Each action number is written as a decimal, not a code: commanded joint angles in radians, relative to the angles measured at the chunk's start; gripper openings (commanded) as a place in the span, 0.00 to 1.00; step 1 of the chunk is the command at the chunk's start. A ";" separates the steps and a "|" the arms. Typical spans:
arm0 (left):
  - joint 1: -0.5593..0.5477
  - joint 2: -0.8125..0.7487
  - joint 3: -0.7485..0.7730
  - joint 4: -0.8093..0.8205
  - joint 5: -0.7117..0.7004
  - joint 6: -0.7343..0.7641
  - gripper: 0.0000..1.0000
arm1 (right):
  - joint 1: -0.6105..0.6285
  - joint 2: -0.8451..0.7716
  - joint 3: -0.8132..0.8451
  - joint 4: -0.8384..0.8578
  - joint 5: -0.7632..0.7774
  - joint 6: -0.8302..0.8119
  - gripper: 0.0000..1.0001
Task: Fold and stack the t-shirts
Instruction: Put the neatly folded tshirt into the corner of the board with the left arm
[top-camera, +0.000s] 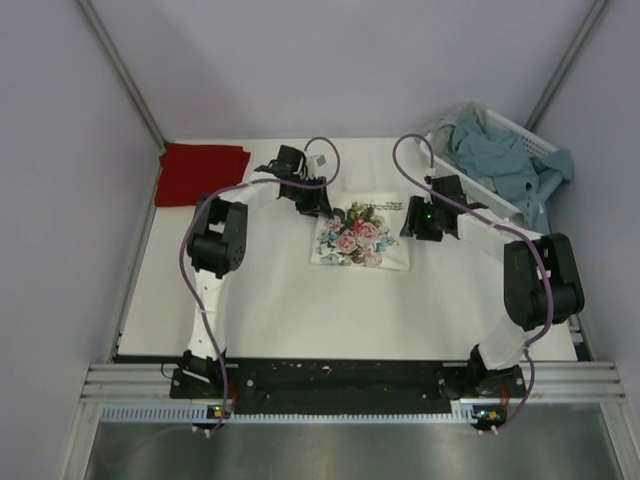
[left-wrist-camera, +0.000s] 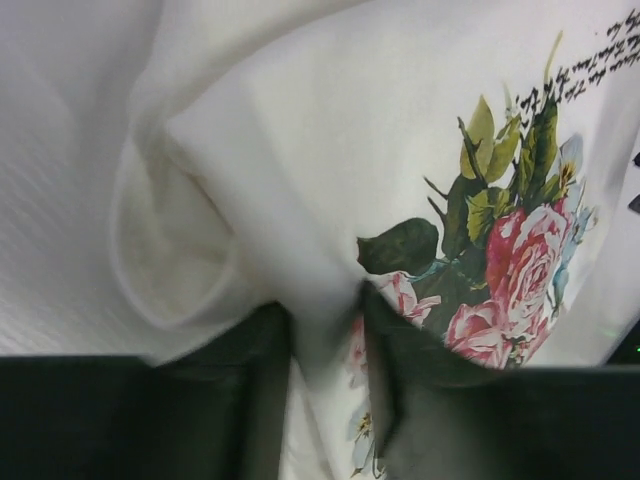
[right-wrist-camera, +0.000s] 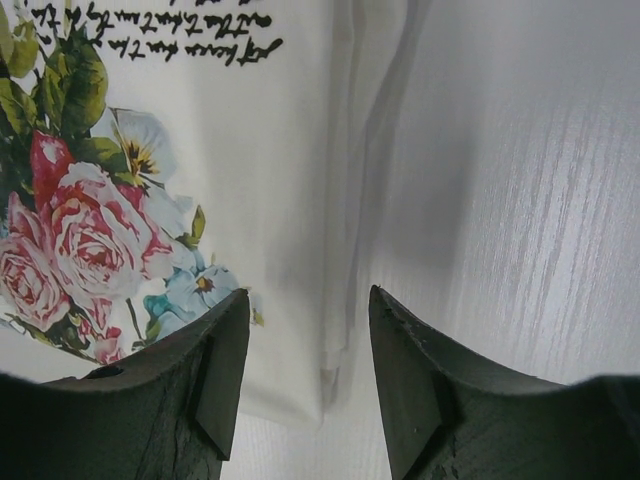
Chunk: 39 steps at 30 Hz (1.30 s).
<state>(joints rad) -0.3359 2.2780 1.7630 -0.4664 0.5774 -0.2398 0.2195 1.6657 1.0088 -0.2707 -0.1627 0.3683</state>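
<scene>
The white t-shirt (top-camera: 360, 236) lies folded at the table's middle, its pink-rose print facing up. My left gripper (top-camera: 316, 205) is at the shirt's left edge. In the left wrist view that gripper (left-wrist-camera: 325, 310) is shut on a raised fold of the white t-shirt (left-wrist-camera: 330, 130). My right gripper (top-camera: 421, 222) is at the shirt's right edge. In the right wrist view it (right-wrist-camera: 310, 292) stands open, its fingers astride the folded edge of the white t-shirt (right-wrist-camera: 270, 150) without pinching it. The dark red t-shirt (top-camera: 201, 172) lies folded flat at the far left corner.
A white slotted basket (top-camera: 520, 135) holding crumpled blue cloth (top-camera: 505, 160) stands at the far right, just behind my right arm. Grey walls close in the table on the left, back and right. White tabletop (right-wrist-camera: 530, 200) shows to the right of the shirt.
</scene>
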 joint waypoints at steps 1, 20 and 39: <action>-0.003 0.022 0.032 -0.008 0.099 -0.024 0.15 | -0.003 -0.056 -0.001 0.028 0.003 -0.015 0.51; 0.195 -0.083 0.165 -0.252 -0.259 0.440 0.00 | -0.009 -0.360 -0.087 -0.096 0.117 -0.129 0.53; 0.201 -0.109 0.314 -0.026 -0.902 0.783 0.00 | -0.009 -0.422 -0.111 -0.127 0.158 -0.172 0.88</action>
<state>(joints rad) -0.1387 2.2402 2.0319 -0.5983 -0.1886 0.4534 0.2180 1.2892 0.9001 -0.4076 -0.0280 0.2119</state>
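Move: The left hand's half-open fingers straddle the left edge of the folded white t-shirt, whose middle lies about 11 cm to the right, 5 cm back and barely 2 cm below. The red t-shirt in the board's far left corner is roughly 38 cm left and 12 cm ahead; the laundry basket is some 50 cm right and 13 cm ahead. From the right hand the white t-shirt's middle is about 13 cm left, 3 cm ahead and slightly below. Staying low, the left hand first shuts its fingers, pinching the white t-shirt's left edge, then sweeps about 24 cm left and 12 cm forward towards the red t-shirt, rising late while the wrist rolls some 50 degrees until the fingers point down. The right hand lifts away from the shirt's right edge, drawing slightly back and left, and opens wider. ##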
